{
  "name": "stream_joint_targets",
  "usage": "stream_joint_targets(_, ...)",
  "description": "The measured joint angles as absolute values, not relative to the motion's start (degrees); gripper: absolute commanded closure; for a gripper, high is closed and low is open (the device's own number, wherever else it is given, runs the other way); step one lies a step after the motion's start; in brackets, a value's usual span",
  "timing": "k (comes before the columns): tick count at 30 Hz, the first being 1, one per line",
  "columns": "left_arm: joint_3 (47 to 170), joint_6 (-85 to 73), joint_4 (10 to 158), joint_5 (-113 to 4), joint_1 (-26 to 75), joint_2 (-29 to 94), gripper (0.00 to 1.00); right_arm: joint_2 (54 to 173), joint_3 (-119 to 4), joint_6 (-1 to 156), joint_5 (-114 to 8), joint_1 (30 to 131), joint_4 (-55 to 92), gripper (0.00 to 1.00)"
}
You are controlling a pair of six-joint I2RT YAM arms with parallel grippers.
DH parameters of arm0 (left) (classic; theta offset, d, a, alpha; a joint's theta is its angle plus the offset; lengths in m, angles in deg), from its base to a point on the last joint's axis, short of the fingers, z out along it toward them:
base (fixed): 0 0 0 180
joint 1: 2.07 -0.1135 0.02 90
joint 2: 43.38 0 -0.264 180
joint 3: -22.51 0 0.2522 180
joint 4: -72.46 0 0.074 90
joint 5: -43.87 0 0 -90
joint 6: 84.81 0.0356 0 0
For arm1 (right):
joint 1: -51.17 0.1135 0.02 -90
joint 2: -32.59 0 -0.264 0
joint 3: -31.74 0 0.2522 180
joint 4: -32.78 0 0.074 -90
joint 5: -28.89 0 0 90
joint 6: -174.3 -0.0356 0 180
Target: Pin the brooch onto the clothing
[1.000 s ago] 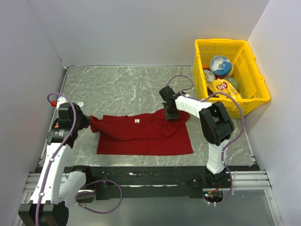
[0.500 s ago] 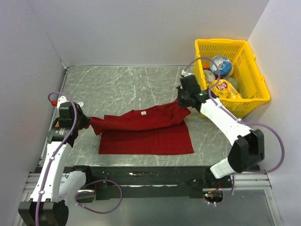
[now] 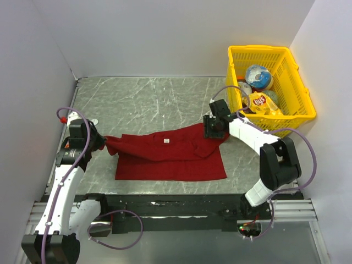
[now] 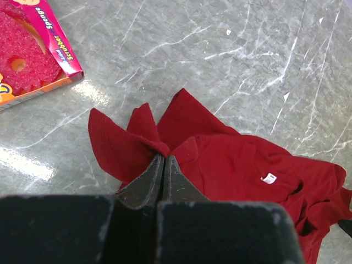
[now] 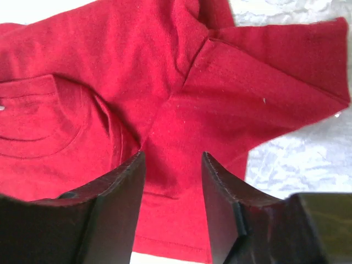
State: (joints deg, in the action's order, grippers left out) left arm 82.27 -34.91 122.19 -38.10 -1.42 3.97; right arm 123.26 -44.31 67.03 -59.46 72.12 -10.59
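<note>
The dark-red T-shirt (image 3: 170, 157) lies on the grey marble table with its white neck label (image 3: 166, 141) facing up. My left gripper (image 3: 103, 142) is shut on the bunched left sleeve (image 4: 129, 143), its tips (image 4: 163, 155) pinching the cloth. My right gripper (image 3: 210, 131) is open just above the shirt's right shoulder and sleeve (image 5: 264, 82); nothing is between its fingers (image 5: 173, 159). A small whitish spot (image 3: 94, 120) lies by my left arm; I cannot tell whether it is the brooch. No brooch shows in either wrist view.
A yellow basket (image 3: 300, 118) with snack bags and a ball stands at the back right, close to my right arm. An orange-and-pink sponge packet (image 4: 33, 49) lies on the table beside the left sleeve. White walls close in the table at left, back and right.
My right gripper lifted the shirt's right shoulder up and to the right, then came back down and left and opened, letting the cloth drop. My left gripper has kept hold of the sleeve.
</note>
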Motion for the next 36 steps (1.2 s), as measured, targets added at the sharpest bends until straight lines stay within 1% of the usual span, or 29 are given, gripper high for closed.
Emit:
stream_joint_targets(6,82.3,-34.9,122.0,-38.4,-1.4,4.0,0.99,127.8,-46.1,67.0,-60.8,73.6,-10.4,0.48)
stream_joint_targets(14,82.3,-34.9,121.8,-38.8,-1.4,4.1,0.99,138.5,-51.9,66.0,-66.5,74.5,-10.3,0.54)
stream_joint_targets(17,82.3,-34.9,121.4,-38.8,-1.4,4.1,0.99,140.4,-54.1,65.4,-68.4,74.5,-11.2,0.75)
stream_joint_targets(18,82.3,-34.9,121.2,-38.8,-1.4,4.1,0.99,140.4,-54.4,65.2,-68.8,74.5,-11.3,0.80)
stream_joint_targets(21,82.3,-34.9,121.2,-38.8,-1.4,4.1,0.99,140.4,-55.0,64.8,-69.5,74.5,-11.4,0.83)
stream_joint_targets(22,82.3,-34.9,121.2,-38.8,-1.4,4.1,0.99,140.4,-55.0,64.8,-69.7,74.5,-11.5,0.87)
stream_joint_targets(24,82.3,-34.9,121.2,-38.8,-1.4,4.1,0.99,140.4,-55.0,64.7,-70.0,74.5,-11.7,0.90)
stream_joint_targets(29,82.3,-34.8,121.1,-38.8,-1.4,4.4,0.99,139.7,-55.0,64.7,-70.3,74.5,-12.4,0.91)
stream_joint_targets(31,82.2,-34.7,121.1,-38.8,-1.4,4.7,0.99,137.8,-54.6,64.7,-70.3,74.5,-12.8,0.91)
stream_joint_targets(35,82.3,-34.6,121.1,-38.8,-1.4,4.9,0.99,131.0,-52.9,65.0,-70.7,74.5,-13.3,1.00)
stream_joint_targets(36,82.3,-34.6,121.1,-38.8,-1.4,4.9,0.99,128.8,-52.7,65.1,-70.8,74.5,-13.8,1.00)
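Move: From the open right gripper, the clothing's right-hand part to be pinched lies about 4 cm ahead, level sideways, and some 6 cm below. The white label on the cloth is roughly 19 cm left of the gripper, about level fore-and-aft; the yellow basket's middle is some 21 cm right and 15 cm ahead. From the left gripper, already pinching the cloth's left end, that same part lies about 42 cm right, 9 cm ahead and 14 cm lower. Lower the open right gripper some 5 cm while easing it about 4 cm forward onto the clothing's right-hand part, letting its left side dip roughly 10 degrees. Shut the fingers there to pinch the cloth, then raise it about 6 cm, nearly straight up. Hold the left gripper in place, its pinch on the other end kept. ##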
